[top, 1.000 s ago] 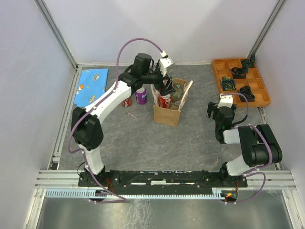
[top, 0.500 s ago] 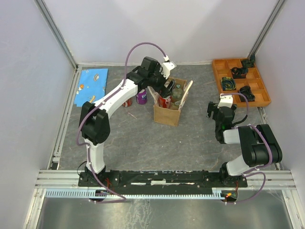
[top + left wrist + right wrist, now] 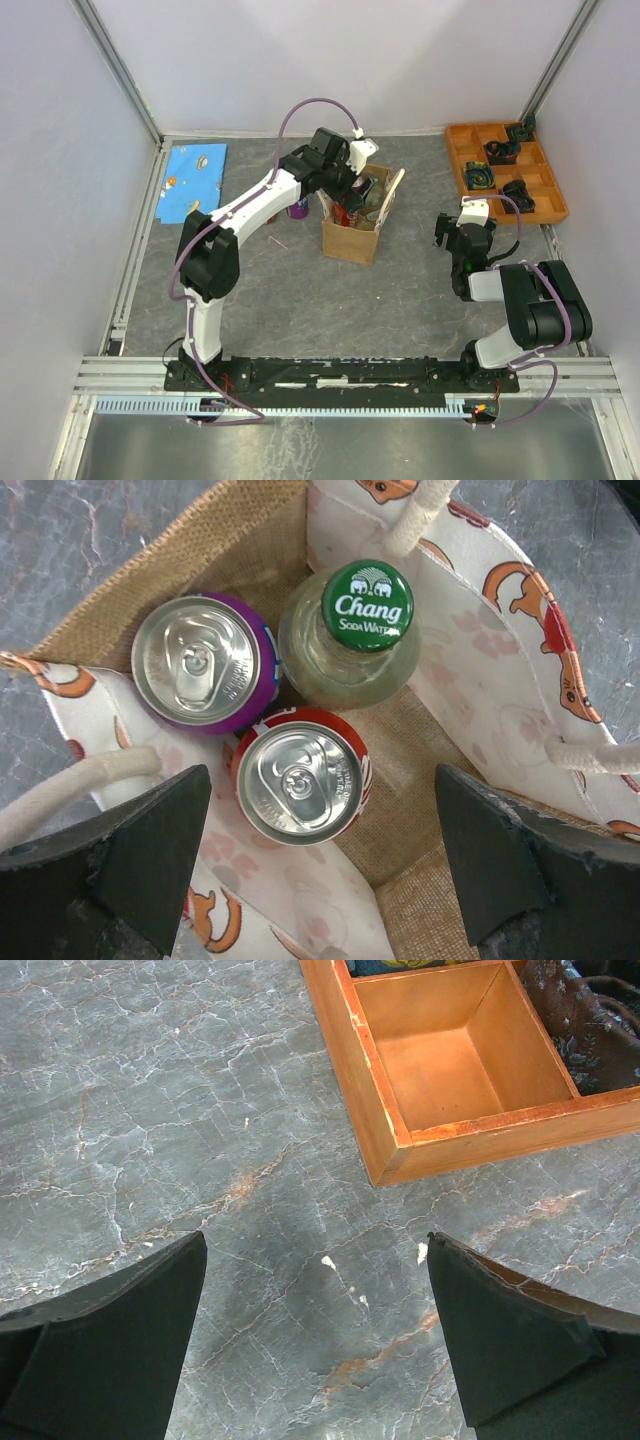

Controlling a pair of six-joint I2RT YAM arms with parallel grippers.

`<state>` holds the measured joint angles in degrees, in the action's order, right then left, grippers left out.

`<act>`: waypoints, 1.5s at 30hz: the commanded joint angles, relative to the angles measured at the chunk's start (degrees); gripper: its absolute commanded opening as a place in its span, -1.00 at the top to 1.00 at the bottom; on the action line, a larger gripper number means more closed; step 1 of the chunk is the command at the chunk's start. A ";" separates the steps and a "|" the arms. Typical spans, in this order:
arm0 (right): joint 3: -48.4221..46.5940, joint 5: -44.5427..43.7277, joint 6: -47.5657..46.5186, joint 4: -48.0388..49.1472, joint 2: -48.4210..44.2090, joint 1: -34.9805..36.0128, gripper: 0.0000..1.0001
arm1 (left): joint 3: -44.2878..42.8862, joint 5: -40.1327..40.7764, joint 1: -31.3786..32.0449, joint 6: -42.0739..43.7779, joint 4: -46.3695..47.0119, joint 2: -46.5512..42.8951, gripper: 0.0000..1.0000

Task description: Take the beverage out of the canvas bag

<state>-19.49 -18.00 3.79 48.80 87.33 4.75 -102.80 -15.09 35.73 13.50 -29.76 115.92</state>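
Observation:
The canvas bag stands upright in the middle of the table, its cream loop handles spread apart. The left wrist view looks straight down into the bag. Three beverages stand inside: a purple can, a red can and a glass bottle with a green Chang cap. My left gripper hovers open above the bag's mouth, and the red can lies between its fingers, well below them. My right gripper stands open over bare table, holding nothing.
An orange compartment tray with dark items sits at the back right, its near corner just ahead of the right gripper. A blue mat lies at the back left. A purple can stands left of the bag, behind the left arm.
The left arm has come down, so its gripper now hangs lower over the bag's mouth, with the jaws slightly wider. The right arm has not moved.

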 commanded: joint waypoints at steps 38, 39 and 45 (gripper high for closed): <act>-0.98 -0.28 0.40 1.85 -0.67 -0.26 -0.98 | 2.68 10.06 4.09 -0.98 0.71 8.87 -0.66; -0.99 -0.28 0.34 1.83 -0.71 -0.25 -0.98 | 2.67 9.89 4.09 -0.98 0.73 8.93 -0.58; -0.99 -0.28 0.39 1.81 -0.71 -0.22 -0.98 | 2.46 10.16 4.13 -0.18 0.77 8.07 0.14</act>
<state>-19.49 -18.00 3.79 48.80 87.33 4.75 -100.84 -3.29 39.35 12.86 -28.16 123.61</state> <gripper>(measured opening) 0.991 0.757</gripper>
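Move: The red can still in the canvas bag stands almost straight under the left hand, its middle about 11 cm down. Its neighbours in the bag are a purple can some 6 cm ahead and 2 cm right of the left hand, and the green-capped bottle about 2 cm ahead and 6 cm right, its middle some 7 cm below. From the right hand, the red can lies about 28 cm left and 3 cm ahead, roughly level in height. The red can in the bag gets gripped by the left hand, which sinks into the bag about 8 cm almost straight down, slowly at first and quicker near the end, while the wrist tips the fingers some 10 degrees more steeply downward. The fingers narrow a little on the way, then shut onto the sides of the can's upper part at the bottom. ##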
